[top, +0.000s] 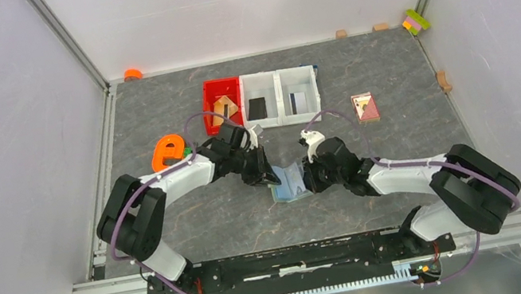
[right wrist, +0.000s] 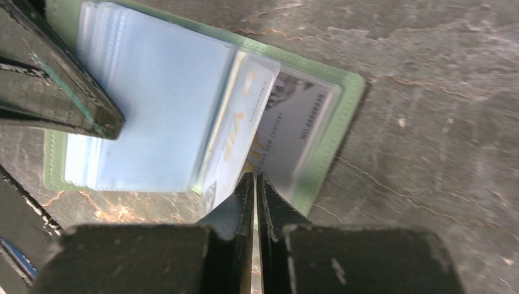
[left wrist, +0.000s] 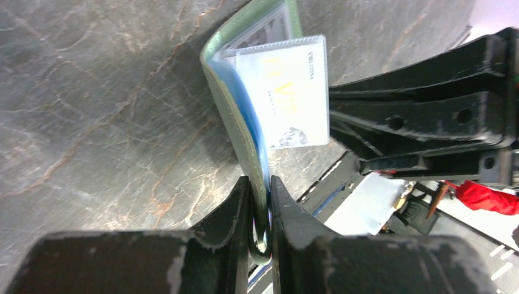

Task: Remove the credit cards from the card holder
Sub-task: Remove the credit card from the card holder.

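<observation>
The sage-green card holder [top: 292, 182] lies open on the table between both arms, its clear sleeves fanned out. My left gripper [left wrist: 262, 190] is shut on the edge of its green cover [left wrist: 235, 122] and blue sleeves, lifting that side. A white credit card [left wrist: 287, 92] with gold lettering sits in a clear sleeve. In the right wrist view the same white card [right wrist: 238, 128] stands tilted beside a grey card [right wrist: 294, 122] in the holder [right wrist: 343, 116]. My right gripper [right wrist: 254, 179] points between these two at the holder's near edge, jaws almost together with an empty hairline gap.
A red bin [top: 212, 95] and two white bins [top: 274, 74] stand behind the holder, each with flat items inside. A pink square item [top: 366, 106] lies at the right, an orange object [top: 167, 151] at the left. Small blocks [top: 415, 21] sit along the back wall.
</observation>
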Controlling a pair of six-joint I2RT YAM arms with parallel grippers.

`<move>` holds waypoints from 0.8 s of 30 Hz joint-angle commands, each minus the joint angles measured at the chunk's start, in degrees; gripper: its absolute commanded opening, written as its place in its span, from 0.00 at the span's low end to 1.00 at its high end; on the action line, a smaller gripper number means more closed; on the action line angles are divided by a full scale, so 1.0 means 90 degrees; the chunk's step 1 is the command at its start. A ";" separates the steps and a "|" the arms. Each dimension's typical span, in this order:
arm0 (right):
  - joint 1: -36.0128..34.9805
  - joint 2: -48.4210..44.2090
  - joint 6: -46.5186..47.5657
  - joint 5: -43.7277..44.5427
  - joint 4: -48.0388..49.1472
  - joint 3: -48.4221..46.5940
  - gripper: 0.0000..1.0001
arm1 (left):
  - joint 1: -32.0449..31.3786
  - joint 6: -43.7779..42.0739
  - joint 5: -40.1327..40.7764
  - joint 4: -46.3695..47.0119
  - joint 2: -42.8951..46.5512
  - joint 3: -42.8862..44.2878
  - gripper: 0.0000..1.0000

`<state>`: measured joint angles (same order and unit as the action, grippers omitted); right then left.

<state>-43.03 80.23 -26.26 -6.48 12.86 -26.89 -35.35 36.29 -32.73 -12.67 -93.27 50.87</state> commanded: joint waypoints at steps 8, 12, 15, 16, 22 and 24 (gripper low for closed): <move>0.0727 -0.0922 0.0066 -0.0456 -0.0306 0.0476 0.31 | -0.0041 -0.0745 0.0742 -0.0830 -0.0066 0.0353 0.02; 0.0962 -0.1035 -0.0100 -0.0808 -0.0202 0.0603 0.56 | -0.0059 -0.0875 0.0954 -0.0868 -0.0031 0.0279 0.02; 0.1182 -0.0900 -0.0320 -0.1360 0.0053 0.0681 0.69 | -0.0084 -0.0982 0.1237 -0.0930 -0.0019 0.0247 0.02; 0.1247 -0.0806 -0.0404 -0.1590 0.0187 0.0719 0.71 | -0.0104 -0.1004 0.1353 -0.0951 -0.0021 0.0237 0.02; 0.1345 -0.0188 -0.0639 -0.2368 0.0498 0.0631 0.69 | -0.0233 -0.1162 0.1850 -0.1058 -0.0176 0.0255 0.02; 0.1353 -0.0004 -0.0711 -0.2551 0.0591 0.0596 0.67 | -0.0261 -0.1189 0.1935 -0.1061 -0.0230 0.0256 0.02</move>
<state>-30.89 76.86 -30.68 -23.73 17.23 -21.19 -37.08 28.99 -19.70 -21.10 -93.71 52.03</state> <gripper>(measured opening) 0.687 0.202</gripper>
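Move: The VIP card, in its half-raised clear leaf, lies right by the right fingertips: its middle is about 2 cm ahead and 3 cm to the left, roughly level with them. The blue pockets are some 4 cm farther left of it, no farther out; the white tray is about 24 cm ahead of the right hand and 2 cm to its left. From the left hand, which already pinches the holder's left edge, the VIP card is about 6 cm to the right and 3 cm lower, level fore and aft. The VIP leaf comes free of the right fingertips as that hand draws about 4 cm to the right, opening wide on the way; it then comes back some 2 cm left towards the card, a little higher, its fingers tilting shallower. Keeping its pinch on the holder's left edge, the left hand carries that edge about 3 cm left and 3 cm down, tipping some 15 degrees to point more steeply down. ##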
